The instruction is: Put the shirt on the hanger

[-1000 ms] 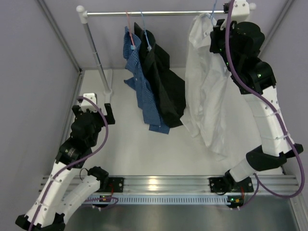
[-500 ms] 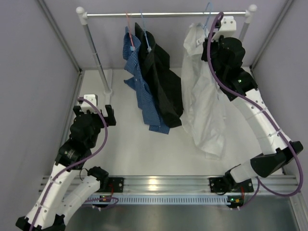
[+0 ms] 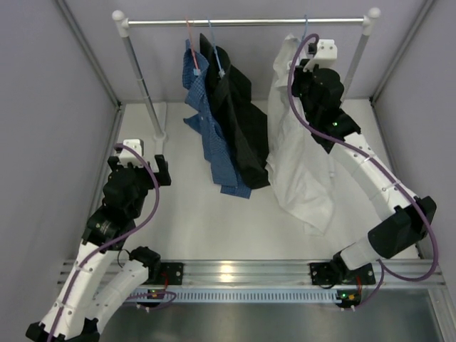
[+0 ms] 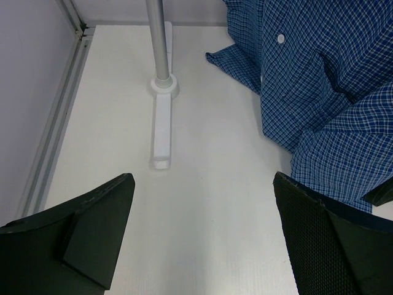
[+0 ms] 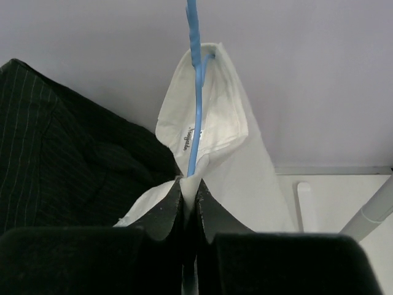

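The white shirt (image 3: 299,157) hangs at the right of the rack, its hem on the table. In the right wrist view its collar (image 5: 224,123) wraps the light-blue wire hanger (image 5: 195,92), whose hook (image 3: 306,25) reaches up to the rail. My right gripper (image 3: 301,68) (image 5: 190,184) is shut on the collar fabric just below the neck, and the blue wire runs down into the pinch. The hanger's triangle is hidden inside the shirt. My left gripper (image 3: 139,164) (image 4: 202,184) hovers open above the table at the left, holding nothing.
A blue checked shirt (image 3: 206,135) (image 4: 319,80) and a black shirt (image 3: 242,128) (image 5: 61,153) hang on the rail (image 3: 242,21) just left of the white shirt. The rack's left post (image 3: 142,85) and foot (image 4: 161,123) stand ahead of my left gripper. The right post (image 3: 360,57) stands behind the right arm.
My right arm has come down and a little to the left, carrying the shirt and hanger with it; the shirt's body hangs about where it was. The left arm has barely moved.
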Motion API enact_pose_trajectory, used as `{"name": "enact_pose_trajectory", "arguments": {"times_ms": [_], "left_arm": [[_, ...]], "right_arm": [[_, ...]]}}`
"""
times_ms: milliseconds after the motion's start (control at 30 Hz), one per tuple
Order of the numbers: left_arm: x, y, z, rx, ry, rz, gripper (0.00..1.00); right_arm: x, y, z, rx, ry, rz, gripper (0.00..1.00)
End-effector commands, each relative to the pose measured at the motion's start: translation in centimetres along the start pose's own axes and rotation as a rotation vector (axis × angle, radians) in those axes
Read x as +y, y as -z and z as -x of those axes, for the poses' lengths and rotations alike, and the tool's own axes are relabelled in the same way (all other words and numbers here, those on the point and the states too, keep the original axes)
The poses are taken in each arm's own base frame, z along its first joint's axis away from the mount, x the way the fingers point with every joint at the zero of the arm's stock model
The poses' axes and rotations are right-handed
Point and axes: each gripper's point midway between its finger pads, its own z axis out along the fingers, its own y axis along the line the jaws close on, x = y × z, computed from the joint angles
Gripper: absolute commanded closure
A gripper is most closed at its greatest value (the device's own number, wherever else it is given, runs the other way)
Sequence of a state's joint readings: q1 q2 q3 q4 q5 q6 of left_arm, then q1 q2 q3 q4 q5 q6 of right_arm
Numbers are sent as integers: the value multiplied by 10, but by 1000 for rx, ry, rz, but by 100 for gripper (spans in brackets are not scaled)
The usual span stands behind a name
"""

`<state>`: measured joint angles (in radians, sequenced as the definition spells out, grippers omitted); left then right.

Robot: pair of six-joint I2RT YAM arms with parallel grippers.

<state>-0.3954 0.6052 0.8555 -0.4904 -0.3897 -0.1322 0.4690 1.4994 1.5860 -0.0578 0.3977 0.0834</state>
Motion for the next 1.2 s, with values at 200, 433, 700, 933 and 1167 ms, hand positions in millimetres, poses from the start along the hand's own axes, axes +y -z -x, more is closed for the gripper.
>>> {"name": "enact_pose_trajectory", "arguments": {"times_ms": [200, 433, 700, 933, 1167], "left_arm": [[-2, -6, 8, -32, 28, -17, 2], [-2, -6, 8, -31, 27, -17, 2], [2, -7, 8, -34, 35, -3, 2], [19, -9, 14, -42, 80, 58, 2], [27, -7, 6, -16, 133, 67, 2]], "right_arm": [[-3, 1, 25, -141, -76, 54, 100], [-9, 13, 35, -156, -51, 79, 66], [-13, 47, 62, -150, 25, 126, 6], [-35, 109, 44, -19, 102, 150, 1], [-103, 201, -40, 186, 87, -50, 1]]}}
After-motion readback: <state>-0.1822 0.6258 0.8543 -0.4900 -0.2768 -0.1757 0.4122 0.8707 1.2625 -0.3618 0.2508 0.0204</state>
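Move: The right hand still pinches the near shoulder of the blue hanger with the white shirt on it; the rail spot where the hook sits lies about 8 cm ahead of it, straight in line and some 10 cm above. The dark shirt's middle is roughly 16 cm to the hand's left, 4 cm ahead and 20 cm lower; the rail's right post stands some 16 cm to the right, 8 cm ahead and 15 cm lower. From the left hand the rail spot is about 28 cm ahead, 40 cm right and 23 cm up. The right hand holds nearly still at the hanger, then opens its fingers wide from their shut pinch, lets go of the hanger shoulder and cloth, and draws back about 16 cm and 8 cm to the right, away from the rail and white shirt, rising some 4 cm on the way before sinking back to near its starting height. Late on, the open and empty left hand drifts about 3 cm left, turning slightly counter-clockwise. ##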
